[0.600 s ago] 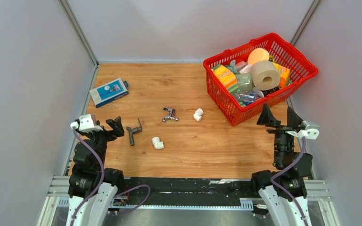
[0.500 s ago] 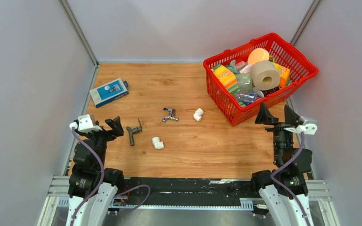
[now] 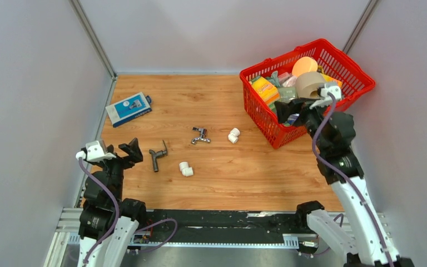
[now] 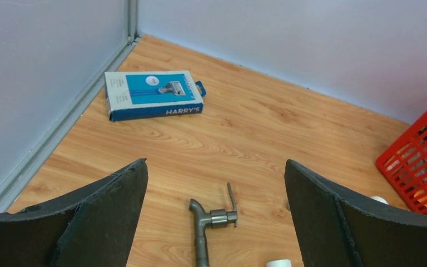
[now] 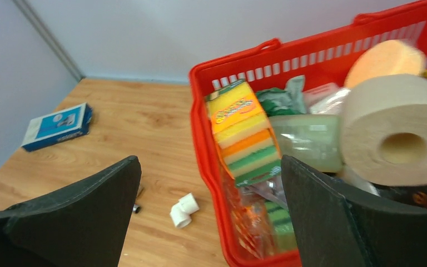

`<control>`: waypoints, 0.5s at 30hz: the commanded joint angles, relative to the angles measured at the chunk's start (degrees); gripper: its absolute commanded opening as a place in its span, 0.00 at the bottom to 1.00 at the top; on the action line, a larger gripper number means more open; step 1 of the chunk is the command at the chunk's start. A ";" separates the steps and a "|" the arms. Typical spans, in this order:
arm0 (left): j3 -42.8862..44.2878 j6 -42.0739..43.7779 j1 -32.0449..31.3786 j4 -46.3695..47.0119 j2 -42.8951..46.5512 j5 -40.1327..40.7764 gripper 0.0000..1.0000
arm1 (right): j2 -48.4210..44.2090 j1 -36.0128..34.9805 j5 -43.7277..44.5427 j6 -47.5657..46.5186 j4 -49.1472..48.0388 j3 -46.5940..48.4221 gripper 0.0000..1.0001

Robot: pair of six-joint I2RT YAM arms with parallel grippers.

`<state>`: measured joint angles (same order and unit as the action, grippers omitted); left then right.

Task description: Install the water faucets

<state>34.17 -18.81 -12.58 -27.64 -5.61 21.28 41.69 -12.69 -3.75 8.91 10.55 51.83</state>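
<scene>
The dark grey L-shaped faucet [image 3: 157,156] lies on the wooden table just right of my left gripper [image 3: 118,154]. In the left wrist view this faucet [image 4: 207,221] sits low between the wide-open fingers of the gripper [image 4: 216,169], which holds nothing. The shiny chrome faucet [image 3: 200,136] lies mid-table; only its tip [image 5: 136,207] peeks past a finger in the right wrist view. My right gripper [image 3: 292,109] hovers open and empty over the near left rim of the red basket [image 3: 342,103]. Two white elbow fittings [image 3: 233,135] [image 3: 186,168] lie near the faucets.
A blue razor box [image 3: 128,108] lies at the back left by the wall. The basket [image 5: 204,139] is packed with a sponge pack [image 5: 244,130], a paper roll [image 5: 400,133] and other goods. Grey walls close in the left, back and right sides.
My right arm has swung forward and left, from beside the basket to over its near rim. The left gripper has shifted slightly toward the near edge.
</scene>
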 commanded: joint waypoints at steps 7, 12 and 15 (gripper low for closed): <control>-0.95 -0.35 -0.34 0.83 -0.81 -5.54 0.99 | 21.92 -22.18 6.29 -0.21 3.87 11.79 1.00; -0.78 -0.09 -0.43 0.48 -2.57 -6.77 0.99 | 30.01 -33.26 13.05 -0.64 3.87 14.08 1.00; -0.95 -0.18 -0.43 0.22 -3.44 -7.74 0.99 | 33.53 -38.01 15.08 -0.30 3.52 14.79 1.00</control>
<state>33.36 -18.92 -12.78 -27.70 -7.62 15.77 72.49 -45.54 5.72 8.86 14.35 63.55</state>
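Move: The chrome faucet lies about 12 cm ahead of the right hand and 27 cm to its left, some 33 cm below. At the same depth and height, the basket-side white elbow is only 15 cm to the left. The red basket's middle is about 27 cm ahead, 15 cm to the right and 27 cm lower. From the left hand, the chrome faucet is about 22 cm ahead, 22 cm to the right and 26 cm down. Towards the chrome faucet, the right hand sweeps quickly left about 20 cm, away from the red basket and past the near side of the basket-side elbow, sinking some 10 cm after the first instant. It turns counter-clockwise a little over 20 degrees while tipping its fingers down nearly as much, its left side dipping too; the fingers stay wide open and touch nothing. The open left hand eases about 2 cm right and 1 cm down. ##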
